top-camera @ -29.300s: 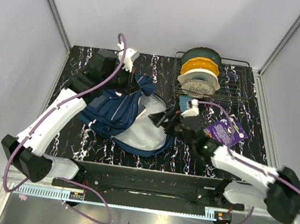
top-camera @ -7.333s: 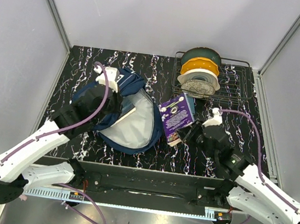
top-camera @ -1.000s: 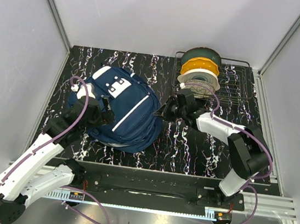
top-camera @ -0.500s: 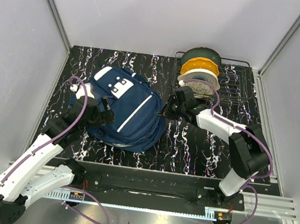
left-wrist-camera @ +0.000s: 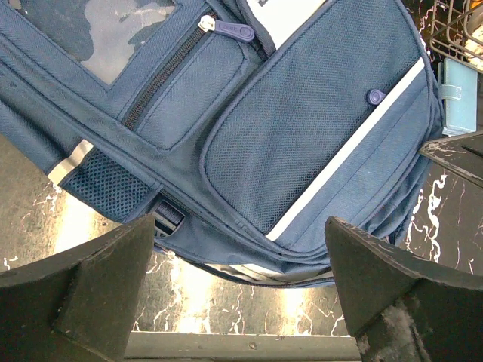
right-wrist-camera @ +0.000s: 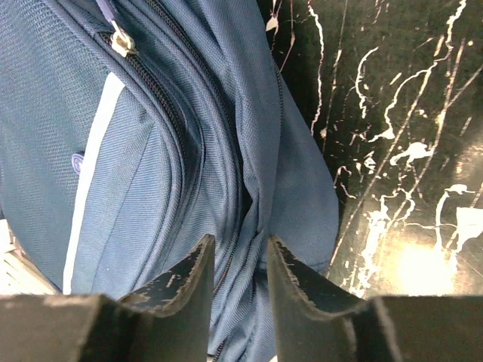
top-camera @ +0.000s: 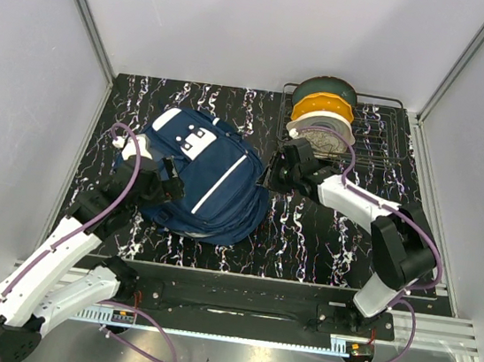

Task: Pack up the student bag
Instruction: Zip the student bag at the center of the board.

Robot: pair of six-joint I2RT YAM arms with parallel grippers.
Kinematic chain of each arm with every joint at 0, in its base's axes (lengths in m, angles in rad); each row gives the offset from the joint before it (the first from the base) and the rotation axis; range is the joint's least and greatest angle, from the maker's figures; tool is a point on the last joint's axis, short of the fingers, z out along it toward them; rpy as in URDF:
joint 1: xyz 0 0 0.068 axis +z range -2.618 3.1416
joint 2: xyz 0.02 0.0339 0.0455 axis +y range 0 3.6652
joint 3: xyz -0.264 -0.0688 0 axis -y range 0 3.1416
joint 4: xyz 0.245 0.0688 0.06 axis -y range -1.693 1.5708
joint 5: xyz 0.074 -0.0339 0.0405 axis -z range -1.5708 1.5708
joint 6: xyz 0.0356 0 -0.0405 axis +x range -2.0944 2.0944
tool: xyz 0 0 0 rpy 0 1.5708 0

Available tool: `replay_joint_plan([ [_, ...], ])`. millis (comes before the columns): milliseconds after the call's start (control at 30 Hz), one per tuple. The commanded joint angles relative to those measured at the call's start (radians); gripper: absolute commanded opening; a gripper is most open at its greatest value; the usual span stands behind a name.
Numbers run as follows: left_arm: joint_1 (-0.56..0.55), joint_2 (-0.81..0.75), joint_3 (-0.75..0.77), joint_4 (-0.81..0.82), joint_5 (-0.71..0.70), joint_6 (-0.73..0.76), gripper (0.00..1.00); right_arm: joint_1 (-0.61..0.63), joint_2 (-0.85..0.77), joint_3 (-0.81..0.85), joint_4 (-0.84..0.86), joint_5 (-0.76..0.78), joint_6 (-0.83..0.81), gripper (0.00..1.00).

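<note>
The student bag [top-camera: 226,199], navy blue with a white stripe and a white patch near its top, lies flat on the left half of the black marbled table [top-camera: 324,236]. My left gripper [top-camera: 169,182] sits at the bag's left edge. In the left wrist view its fingers [left-wrist-camera: 98,294] stand wide apart over the bag's [left-wrist-camera: 317,113] lower edge, holding nothing. My right gripper [top-camera: 270,175] is at the bag's right edge. In the right wrist view it [right-wrist-camera: 238,249] has a narrow gap between its fingers, just above a zipper seam of the bag [right-wrist-camera: 151,151].
A wire rack [top-camera: 382,137] at the back right holds green, orange and pale plates and bowls. The left wrist view shows a light blue object [left-wrist-camera: 456,94] past the bag, near the rack. Grey walls close in the table on three sides.
The right gripper's jaws have parted a little at the bag's right edge. The bag's right side has shifted slightly to the right. The left arm has not moved.
</note>
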Motion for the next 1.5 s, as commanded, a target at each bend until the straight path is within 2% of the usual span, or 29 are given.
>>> replay_joint_plan([
  [0, 0.008, -0.016, 0.007, 0.023, -0.014, 0.013, 0.99, -0.009, -0.090, 0.036, -0.021, 0.047, -0.028, 0.44],
  [33, 0.011, -0.015, 0.010, 0.020, -0.017, 0.013, 0.99, -0.011, -0.101, 0.034, -0.027, 0.054, -0.027, 0.53],
  [133, 0.012, -0.011, 0.010, 0.014, -0.026, 0.011, 0.99, -0.009, -0.132, 0.031, -0.040, 0.069, -0.028, 0.66],
  [333, 0.019, -0.002, 0.010, -0.001, -0.041, -0.001, 0.99, -0.009, -0.213, 0.014, -0.071, 0.108, -0.027, 0.77],
  [533, 0.025, -0.007, 0.002, -0.009, -0.057, -0.018, 0.99, -0.009, -0.329, -0.041, -0.080, 0.132, 0.007, 0.79],
  [833, 0.051, 0.010, 0.005, -0.003, -0.032, -0.003, 0.99, 0.028, -0.429, -0.151, -0.022, 0.053, 0.123, 0.79],
  [1100, 0.135, 0.013, -0.031, 0.020, 0.067, 0.025, 0.99, 0.199, -0.346, -0.159, 0.013, 0.080, 0.194, 0.79],
  [1467, 0.285, 0.004, -0.067, 0.056, 0.209, 0.046, 0.99, 0.258, -0.294, -0.159, 0.039, 0.056, 0.185, 0.79],
])
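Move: The bag's still-gaping near edge, with its pale lining, lies about 15 cm back and 13 cm left of the right hand and some 3 cm lower; that hand's fingers are at the bag's right side. The white stripe's middle is 10 cm to the right hand's left and 2 cm back, the blue notebook 9 cm right and 5 cm ahead. From the left hand the gaping edge is 8 cm back, 7 cm right and 14 cm down, the buckle 3 cm back, 2 cm left and 16 cm down. The cloth of the bag's right side comes free as the right fingers open wide; that hand climbs about 10 cm, drifting right, then swings back and left over the bag towards the gaping near edge, sinking 4 cm, to end some 10 cm farther back. The open left hand, late on, slips left and sinks 3 cm over the buckle corner. ##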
